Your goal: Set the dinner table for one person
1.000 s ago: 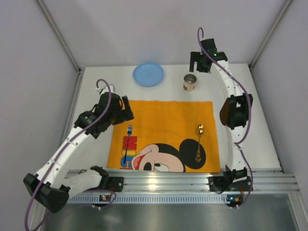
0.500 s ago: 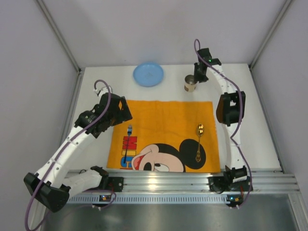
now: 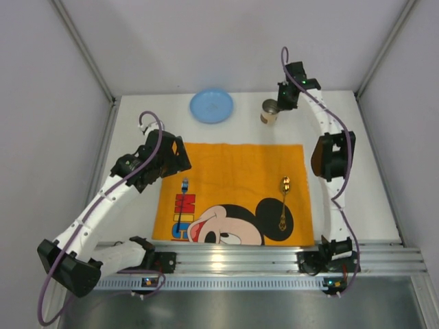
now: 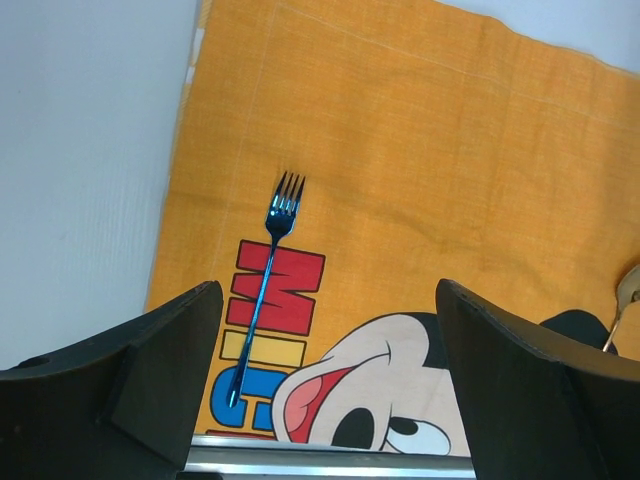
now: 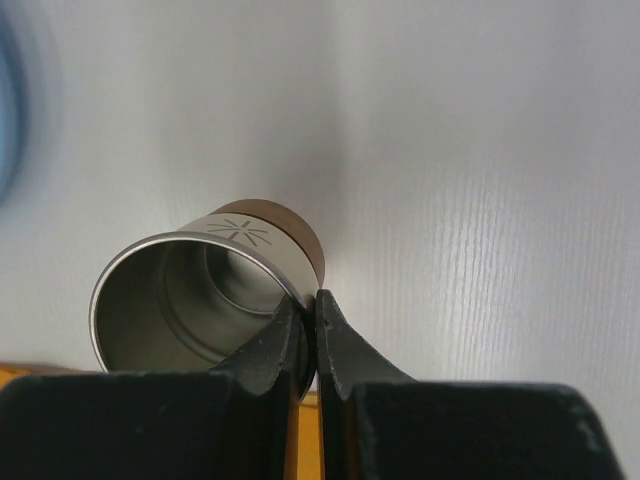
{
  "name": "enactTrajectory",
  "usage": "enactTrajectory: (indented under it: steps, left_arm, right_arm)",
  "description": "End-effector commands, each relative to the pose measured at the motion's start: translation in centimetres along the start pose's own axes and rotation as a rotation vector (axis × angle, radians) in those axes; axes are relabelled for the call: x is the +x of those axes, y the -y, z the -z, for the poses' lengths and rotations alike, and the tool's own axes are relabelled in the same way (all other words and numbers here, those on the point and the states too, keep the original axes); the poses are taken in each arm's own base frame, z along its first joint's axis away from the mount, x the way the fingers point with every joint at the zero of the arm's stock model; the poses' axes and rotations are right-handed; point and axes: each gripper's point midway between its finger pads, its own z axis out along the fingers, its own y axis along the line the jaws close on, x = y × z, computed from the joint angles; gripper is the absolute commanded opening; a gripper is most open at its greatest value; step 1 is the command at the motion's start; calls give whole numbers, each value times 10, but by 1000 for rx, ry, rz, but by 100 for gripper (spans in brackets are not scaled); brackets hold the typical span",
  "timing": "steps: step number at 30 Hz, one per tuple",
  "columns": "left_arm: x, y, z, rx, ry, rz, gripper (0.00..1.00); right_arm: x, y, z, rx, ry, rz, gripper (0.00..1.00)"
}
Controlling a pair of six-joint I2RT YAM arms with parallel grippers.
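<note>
On the white dinner table (image 3: 370, 171) lies an orange cartoon-mouse placemat (image 3: 233, 171). A blue fork (image 3: 183, 199) rests on its left side and a gold spoon (image 3: 283, 202) on its right. My right gripper (image 3: 280, 103) is shut on the wall of a metal cup (image 3: 269, 112) beyond the mat's far edge. In the right wrist view one finger sits inside the cup (image 5: 180, 290) and the other outside, at the gripper (image 5: 312, 300). My left gripper (image 4: 330, 288) hangs open and empty above the mat's left part, with the fork (image 4: 265, 285) ahead of it.
A light blue plate (image 3: 211, 106) lies on the table at the back, left of the cup. Grey walls enclose the table on three sides. A metal rail (image 3: 260, 257) carrying both arm bases runs along the near edge.
My right gripper has come down onto the cup and shut on its wall; the cup now leans slightly and has shifted a little away. The left arm has barely moved.
</note>
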Motion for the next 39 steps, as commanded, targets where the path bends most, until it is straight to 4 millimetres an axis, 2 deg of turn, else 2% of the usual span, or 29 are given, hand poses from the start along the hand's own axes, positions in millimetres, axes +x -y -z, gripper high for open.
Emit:
enactTrajectory:
  steps: [1,2,3,4,5,6,7,8,9,10,11,12,13,15,16,19,24,31,32,34,35,36,37,39]
  left_arm:
    - [-14,16,3,69,38,-6,93]
    - [-13,16,2,74,35,-12,93]
    - [-11,19,1,84,28,-15,93]
    - [-12,21,1,95,33,-15,93]
    - [-12,21,0,98,31,-22,93]
    - [-13,22,1,105,31,-25,93]
    - [-13,25,1,114,32,-27,93]
    - [-13,25,2,120,36,-33,93]
    - [-13,25,2,124,36,-35,93]
    - [-12,25,2,128,32,-40,93]
    - [-12,25,3,135,36,-43,93]
    - [-11,26,3,138,33,-45,93]
    - [-8,27,2,149,24,-49,93]
    - [-4,28,1,162,15,-51,93]
    - [-2,29,-1,168,7,-53,93]
    - [3,32,-2,184,-14,-57,93]
    - [-1,31,4,188,-4,-64,93]
    - [7,18,14,168,-8,-58,93]
    - [8,16,14,164,-11,-56,93]
    - [9,14,15,155,-12,-51,93]
    - [9,14,16,156,-12,-49,93]
    - [8,14,17,157,-11,-46,93]
    - [6,16,18,162,-9,-38,93]
    - [3,20,18,169,-7,-34,93]
  right_arm:
    - [-105,-36,144,-164,366,-31,0]
    - [-103,-37,151,-173,367,-35,0]
    - [-103,-38,168,-187,383,-37,0]
    - [-83,-34,156,-172,328,-37,0]
    - [-73,-33,155,-163,309,-33,0]
    - [-66,-33,168,-161,311,-31,0]
    - [-33,-25,148,-133,226,-29,0]
    - [-18,-22,146,-121,198,-29,0]
    - [-10,-20,158,-121,203,-32,0]
    - [24,-12,143,-95,128,-28,0]
    - [37,-8,142,-85,106,-28,0]
    - [44,-5,150,-81,110,-32,0]
    - [69,2,142,-65,58,-34,0]
    - [83,3,143,-69,39,-31,0]
    - [98,5,136,-64,15,-27,0]
    - [117,6,127,-57,-15,-12,0]
    - [137,13,106,-33,-49,-19,0]
    - [152,17,92,7,-79,-13,0]
    - [153,19,92,30,-74,-8,11]
    - [158,20,93,47,-81,4,49]
    - [157,17,94,51,-77,20,99]
    - [147,14,100,45,-51,34,100]
    - [146,12,105,50,-57,43,100]
    - [120,2,127,41,20,61,100]
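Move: The right hand holds the cup by its right-hand wall, the cup's middle some 4 cm to the hand's left and 3 cm below. It goes to a free spot inside the placemat's far right corner, about 19 cm back, 2 cm left and 5 cm lower. The spoon's middle lies roughly 34 cm back, level sideways and 9 cm below; the plate about 5 cm ahead, 27 cm left and 8 cm lower. From the left hand that spot is some 12 cm ahead, 32 cm right and 14 cm below. Keeping its pinch on the cup's wall, the right hand swings up about 15 cm and back towards the placemat's far right corner, its fingers first tipping up some 15 degrees, then sinks nearly 20 cm while still drawing back, fingers tipping down again, to end about 20 cm back from where it began. There it settles the last few centimetres almost straight down just beyond the spoon and spreads its fingers wide to let go of the wall, while the open, empty left hand only drifts slightly right and turns a little clockwise. ##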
